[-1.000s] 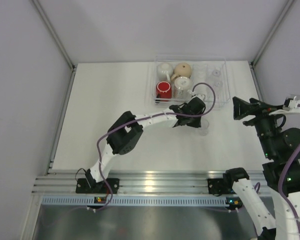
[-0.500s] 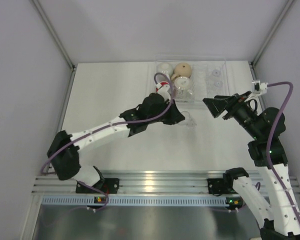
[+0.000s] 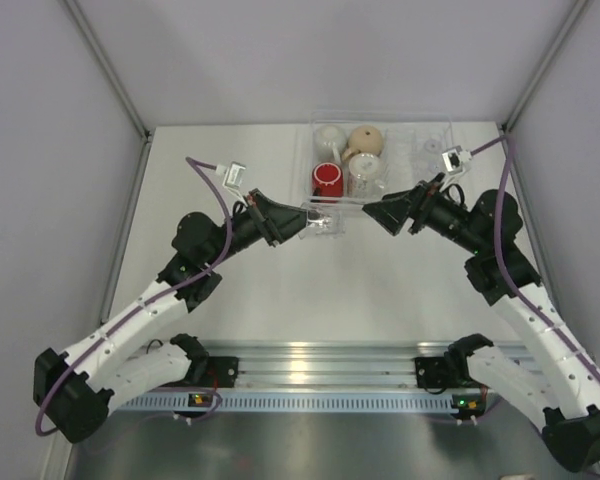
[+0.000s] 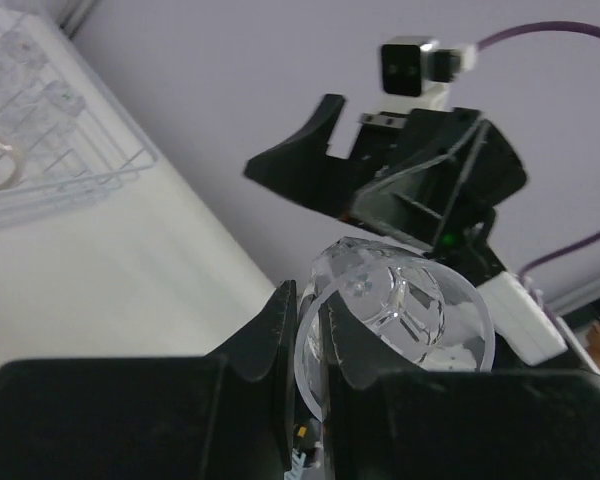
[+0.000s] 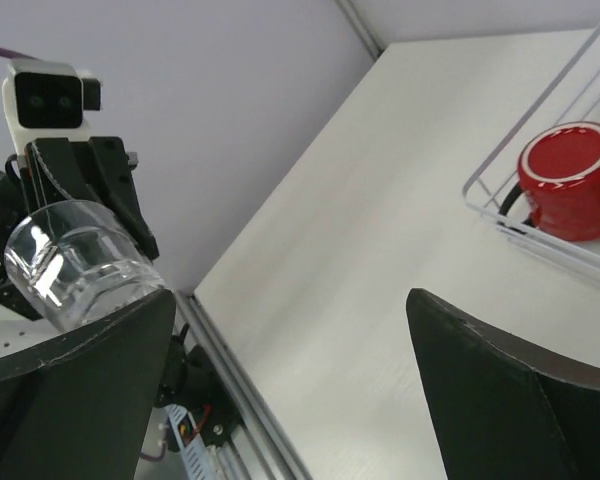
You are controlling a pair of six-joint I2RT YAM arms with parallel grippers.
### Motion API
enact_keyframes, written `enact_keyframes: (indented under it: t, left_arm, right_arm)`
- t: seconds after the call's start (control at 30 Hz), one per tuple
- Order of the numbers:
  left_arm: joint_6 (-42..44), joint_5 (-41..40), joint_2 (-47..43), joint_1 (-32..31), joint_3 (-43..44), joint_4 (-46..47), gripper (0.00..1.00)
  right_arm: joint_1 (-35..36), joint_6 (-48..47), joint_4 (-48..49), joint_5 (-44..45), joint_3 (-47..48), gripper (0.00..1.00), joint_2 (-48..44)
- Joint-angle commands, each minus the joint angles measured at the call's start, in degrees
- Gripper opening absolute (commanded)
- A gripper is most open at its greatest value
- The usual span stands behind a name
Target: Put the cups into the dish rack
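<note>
A small clear glass [image 3: 321, 222] hangs in the air in front of the dish rack [image 3: 385, 119], with my left gripper [image 3: 298, 222] shut on its rim. In the left wrist view the glass [image 4: 400, 310] is pinched by its wall between the two fingers [image 4: 280, 330]. My right gripper [image 3: 378, 216] faces it from the right, open and empty, a short gap away. The right wrist view shows the glass [image 5: 75, 265] beyond its left finger [image 5: 80, 390]. In the rack stand a red mug [image 3: 327, 180], a white mug [image 3: 329, 137], a tan mug [image 3: 366, 140] and a clear cup [image 3: 366, 172].
Small clear glasses [image 3: 430, 150] sit in the rack's right half. The rack's near left corner [image 5: 510, 225] holds the red mug [image 5: 570, 180]. A metal rail [image 3: 300, 360] runs along the table's near edge, and grey walls close in both sides.
My left arm has swung back and leftward, lifting the glass off the table. The right arm has come in leftward to face the glass, and its jaws have spread wider.
</note>
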Motion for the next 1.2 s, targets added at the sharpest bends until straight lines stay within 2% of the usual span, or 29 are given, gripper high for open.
enact_keyframes:
  t: [0.0,0.07,0.1,0.23,0.47,0.7,0.83,1.03,1.17]
  left_arm:
    - [-7.9,7.6,-1.2,1.0,-3.4,20.2,0.00]
    - [-11.7,10.2,0.3,2.8,-5.6,27.1,0.00]
    - [-16.4,11.9,1.0,4.3,-7.3,34.6,0.00]
    - [-25.7,12.8,4.1,7.1,-11.5,51.1,0.00]
    - [-27.4,12.7,3.9,8.5,-13.3,53.8,0.00]
    - [-31.9,8.1,2.4,8.9,-14.2,55.3,0.00]
    - [-34.8,6.2,1.8,8.9,-12.9,55.5,0.00]
    - [-40.8,2.0,3.8,8.9,-11.5,56.1,0.00]
    - [-44.1,1.6,4.9,8.8,-11.2,58.1,0.00]
  right_arm:
    - [5.5,-1.4,6.9,-0.9,3.4,0.99,3.4]
    - [8.8,-1.6,9.1,-0.4,4.1,1.00,5.3]
    - [9.9,-1.5,9.8,0.7,4.5,0.99,5.8]
    - [14.0,-1.0,14.3,2.5,4.2,0.99,7.8]
    - [21.2,-1.6,21.2,4.9,3.8,0.99,8.7]
    - [23.6,0.3,30.1,6.7,0.0,0.99,6.1]
    - [23.7,-6.7,26.6,8.2,1.6,0.99,3.5]
    - [24.8,-7.4,32.1,6.4,1.9,0.99,2.4]
    - [26.9,-10.7,31.2,6.1,4.7,0.99,4.5]
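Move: The clear cup, already pinched at its rim by the left hand, sits about 5 cm to that hand's right, 1 cm back and at its height; the open right gripper waits roughly 16 cm to the left hand's right and 2 cm farther out. From the right hand the cup lies some 12 cm left, 2 cm back, level in height. In the rack, about 29 cm below, the red mug stands 25 cm ahead of and 11 cm left of the right hand, the glass mug 25 cm ahead and 2 cm left. The clear cup stays pinched by the rim while the left hand carries it up about 6 cm and left about 5, slightly back, tipping its fingers upward by some 30 degrees. The empty right hand, jaws wide open, first sweeps left towards the cup, then climbs and draws back, tilting its fingers up and closing in without touching. ##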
